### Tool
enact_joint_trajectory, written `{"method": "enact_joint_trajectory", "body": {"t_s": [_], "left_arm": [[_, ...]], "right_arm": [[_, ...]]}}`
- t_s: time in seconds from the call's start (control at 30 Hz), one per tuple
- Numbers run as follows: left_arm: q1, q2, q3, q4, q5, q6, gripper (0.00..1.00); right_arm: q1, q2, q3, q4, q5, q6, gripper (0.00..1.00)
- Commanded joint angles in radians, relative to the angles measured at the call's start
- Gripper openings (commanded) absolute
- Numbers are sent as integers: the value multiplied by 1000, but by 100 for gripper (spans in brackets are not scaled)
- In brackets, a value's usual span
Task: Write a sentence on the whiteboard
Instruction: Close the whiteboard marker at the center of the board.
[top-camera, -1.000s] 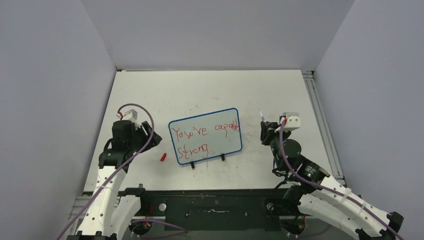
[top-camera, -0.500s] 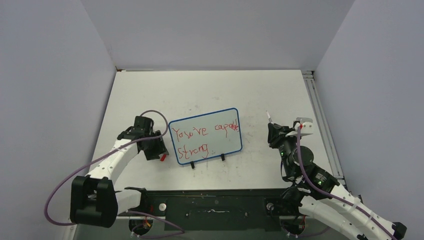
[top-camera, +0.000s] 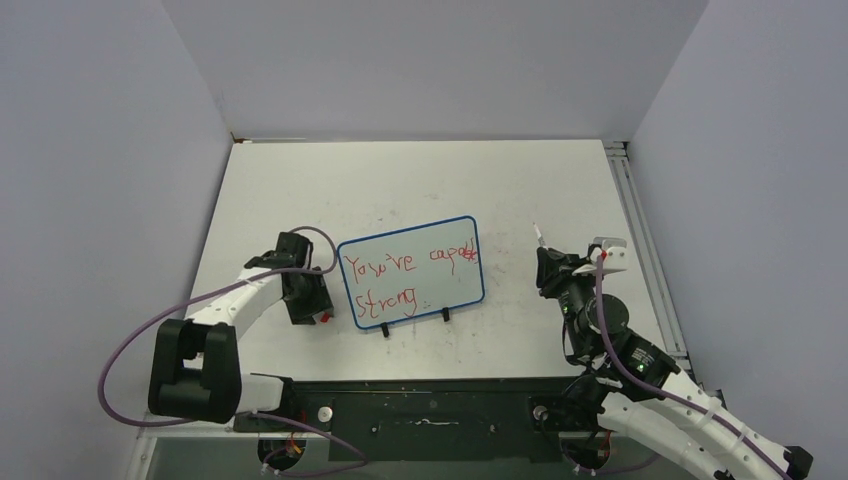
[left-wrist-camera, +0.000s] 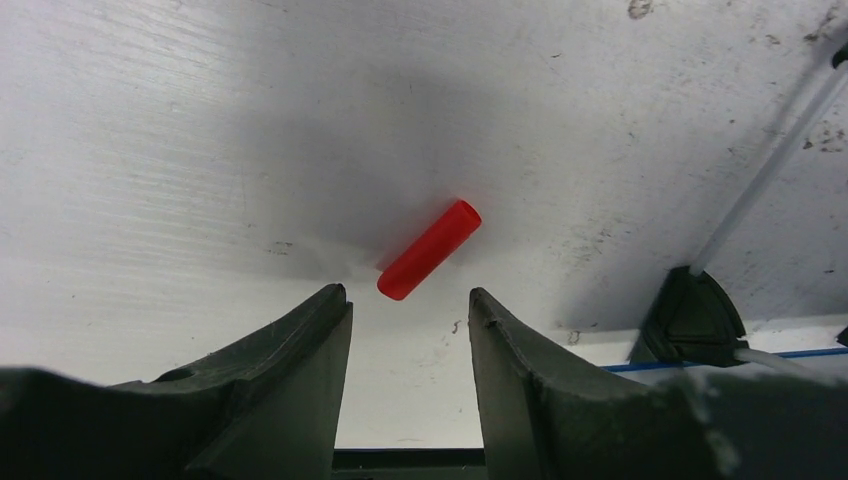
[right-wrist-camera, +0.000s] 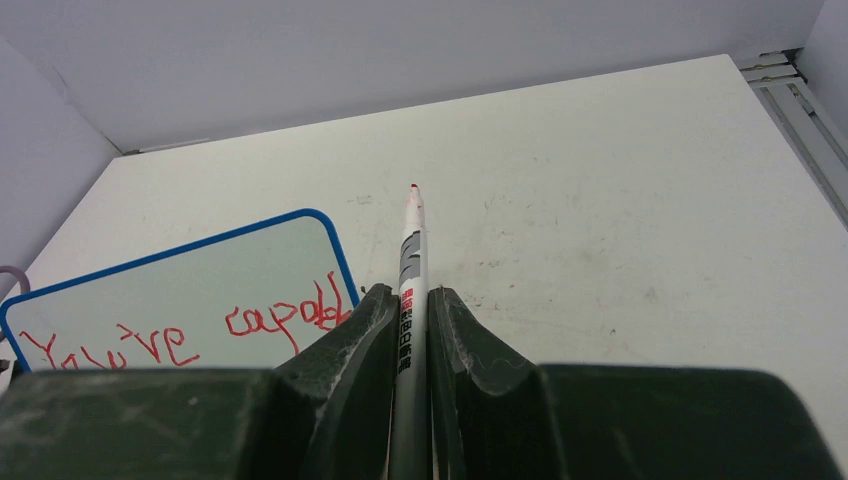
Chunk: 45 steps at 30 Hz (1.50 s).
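Note:
The whiteboard (top-camera: 452, 288), white with a blue frame, stands at the table's middle and carries the sentence (top-camera: 398, 266) in red, two lines. Its corner (right-wrist-camera: 215, 272) and part of the lettering (right-wrist-camera: 283, 318) show in the right wrist view. My right gripper (top-camera: 546, 264) is to the right of the board, shut on a white marker (right-wrist-camera: 411, 248) whose red tip points up and away, off the board. My left gripper (top-camera: 308, 303) is low at the board's left, open. A red cap (left-wrist-camera: 430, 249) lies on the table just beyond its fingertips (left-wrist-camera: 408, 298); the cap (top-camera: 324, 317) is not held.
A black clip foot (left-wrist-camera: 690, 315) of the board stands right of my left fingers. An aluminium rail (top-camera: 640, 240) runs along the table's right edge. Grey walls close in the left, back and right. The tabletop (top-camera: 420, 180) is scuffed.
My left arm has swung down and right to the red cap, its jaws narrowing a little. My right arm shifted slightly right with the marker, then held still.

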Motion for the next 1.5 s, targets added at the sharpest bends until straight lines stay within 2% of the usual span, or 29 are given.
{"method": "enact_joint_trajectory", "body": {"t_s": [0.0, 0.37, 0.7, 1.0, 1.27, 1.47], "left_arm": [[-3, 60, 40, 44, 32, 39, 45], [-32, 108, 37, 67, 73, 63, 38], [-34, 162, 49, 57, 9, 68, 32], [-38, 215, 63, 57, -11, 92, 16], [-44, 171, 61, 54, -24, 92, 0], [-44, 53, 58, 45, -72, 81, 0]], "right_arm": [[-6, -8, -4, 21, 0, -1, 8], [-5, 23, -7, 31, 6, -8, 9], [-5, 30, -12, 39, 12, -12, 9], [-5, 30, -10, 37, 9, -12, 10], [-4, 38, -8, 35, 4, -13, 10], [-5, 45, -5, 35, -2, -13, 10]]}}
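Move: The red marker cap lies on the table just under the open left fingers, about 1 cm ahead, 1 cm to the right and 2 cm below. The whiteboard's middle is some 12 cm ahead of the left hand and 19 cm to its right, with its nearer-left black clip about 13 cm right and 3 cm back, both roughly 2 cm lower. From the right hand, holding the open marker, the cap is level fore and aft, about 43 cm left and 26 cm below. The left hand, pointing down, eases about 1.5 cm lower onto the cap and edges some 1 cm right and then 1 cm forward, the wrist turning about 5 degrees clockwise and tipping a little nearer to vertical. Meanwhile its fingers close, slowly at first and then faster, from just under half open to nearly shut, pinching the cap near one end, and the hand just begins to rise again. ##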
